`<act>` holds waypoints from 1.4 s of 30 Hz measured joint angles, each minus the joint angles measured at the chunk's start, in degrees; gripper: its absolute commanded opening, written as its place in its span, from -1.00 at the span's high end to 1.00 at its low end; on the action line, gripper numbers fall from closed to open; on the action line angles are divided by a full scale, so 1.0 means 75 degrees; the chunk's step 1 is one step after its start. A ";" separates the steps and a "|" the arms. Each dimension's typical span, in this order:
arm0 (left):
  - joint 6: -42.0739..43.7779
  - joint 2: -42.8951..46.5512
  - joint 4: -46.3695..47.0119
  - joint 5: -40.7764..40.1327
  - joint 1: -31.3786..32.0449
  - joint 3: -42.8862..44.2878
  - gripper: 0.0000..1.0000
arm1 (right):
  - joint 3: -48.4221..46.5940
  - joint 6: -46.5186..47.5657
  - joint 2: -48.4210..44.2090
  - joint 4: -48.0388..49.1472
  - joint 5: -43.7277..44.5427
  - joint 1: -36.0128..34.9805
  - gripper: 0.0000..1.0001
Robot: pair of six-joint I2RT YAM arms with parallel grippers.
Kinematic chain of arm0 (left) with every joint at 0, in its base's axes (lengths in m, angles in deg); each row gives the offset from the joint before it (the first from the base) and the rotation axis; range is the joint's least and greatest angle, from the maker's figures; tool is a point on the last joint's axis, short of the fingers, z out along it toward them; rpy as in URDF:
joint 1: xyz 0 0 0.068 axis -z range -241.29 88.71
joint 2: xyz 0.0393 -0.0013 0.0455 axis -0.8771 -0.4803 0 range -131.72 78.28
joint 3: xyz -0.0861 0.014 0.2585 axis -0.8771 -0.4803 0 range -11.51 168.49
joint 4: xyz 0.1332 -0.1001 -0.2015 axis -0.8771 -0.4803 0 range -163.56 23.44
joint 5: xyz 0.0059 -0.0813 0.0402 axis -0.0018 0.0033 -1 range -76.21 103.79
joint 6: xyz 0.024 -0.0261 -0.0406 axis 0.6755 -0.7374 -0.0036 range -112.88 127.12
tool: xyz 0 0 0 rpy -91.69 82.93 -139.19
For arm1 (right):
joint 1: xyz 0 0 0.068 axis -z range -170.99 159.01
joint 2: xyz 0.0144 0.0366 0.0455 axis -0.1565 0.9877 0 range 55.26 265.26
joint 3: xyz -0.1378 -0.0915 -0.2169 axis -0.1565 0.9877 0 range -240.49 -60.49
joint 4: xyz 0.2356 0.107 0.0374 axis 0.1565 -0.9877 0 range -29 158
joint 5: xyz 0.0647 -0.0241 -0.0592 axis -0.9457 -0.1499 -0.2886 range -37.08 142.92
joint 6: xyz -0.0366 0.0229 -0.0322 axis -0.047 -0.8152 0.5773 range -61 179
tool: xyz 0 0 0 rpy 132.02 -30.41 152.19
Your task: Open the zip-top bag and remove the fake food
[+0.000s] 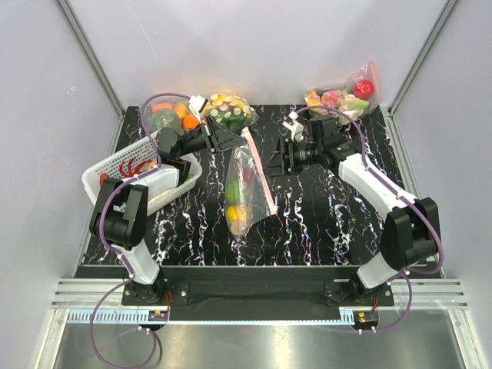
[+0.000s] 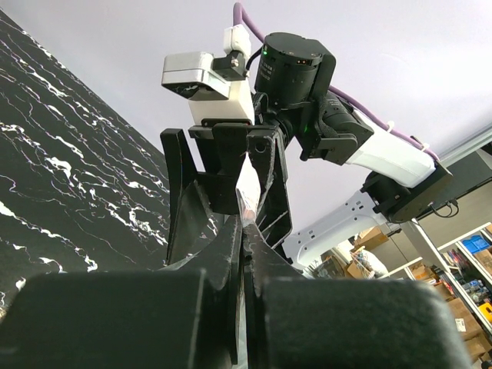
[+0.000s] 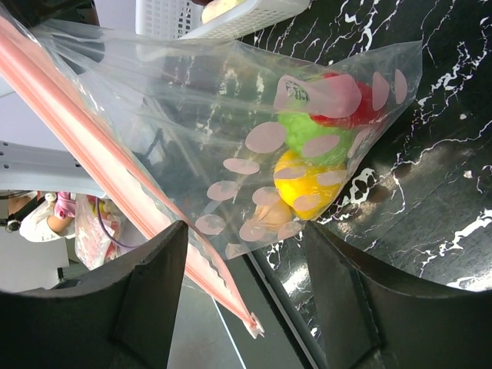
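Observation:
The zip-top bag (image 1: 247,181) hangs tilted over the middle of the table, clear with white dots, its pinkish zip strip (image 1: 260,173) running down the right side. My left gripper (image 1: 229,137) is shut on its upper corner; in the left wrist view the jaws (image 2: 247,231) pinch thin plastic (image 2: 248,184). Inside the bag (image 3: 231,131) lies the fake food: a green fruit (image 3: 311,134), a yellow fruit (image 3: 304,184), a red piece (image 3: 346,108) and a tan piece (image 3: 273,217). My right gripper (image 1: 280,157) is open, just right of the strip (image 3: 115,161), which lies just beyond its fingertips (image 3: 146,296).
A white basket (image 1: 115,173) with a red toy stands at the left. Two bulging bags (image 1: 224,108) (image 1: 171,115) sit at the back, and another with a red apple (image 1: 350,96) at the back right. Grey walls close in three sides.

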State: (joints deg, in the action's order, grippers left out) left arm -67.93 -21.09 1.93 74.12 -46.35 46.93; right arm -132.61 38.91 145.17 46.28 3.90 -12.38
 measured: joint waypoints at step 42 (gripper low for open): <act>0.6376 0.2742 -1.0579 -0.3491 0.1550 0.2072 -0.70 | -0.2815 0.0291 0.0469 -0.1757 0.1332 -0.0857 1.00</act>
State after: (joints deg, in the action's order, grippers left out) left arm -20.10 -0.53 -77.41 47.94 -34.73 62.47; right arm -153.72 41.09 148.69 33.10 13.89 -18.81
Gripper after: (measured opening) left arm 0.846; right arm 0.013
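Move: The middle of the bag's pink zip edge lies about 4 cm left of the open right hand, 2 cm back and 2 cm higher. The fake food in the bag's lower end is some 9 cm left, 8 cm back and 15 cm below. The left gripper, still pinching the far corner, has that mid-edge 9 cm back, 3 cm right and 6 cm below. Right hand reaches about 5 cm left, pinches the zip edge and lifts; left opens, releasing its corner. ##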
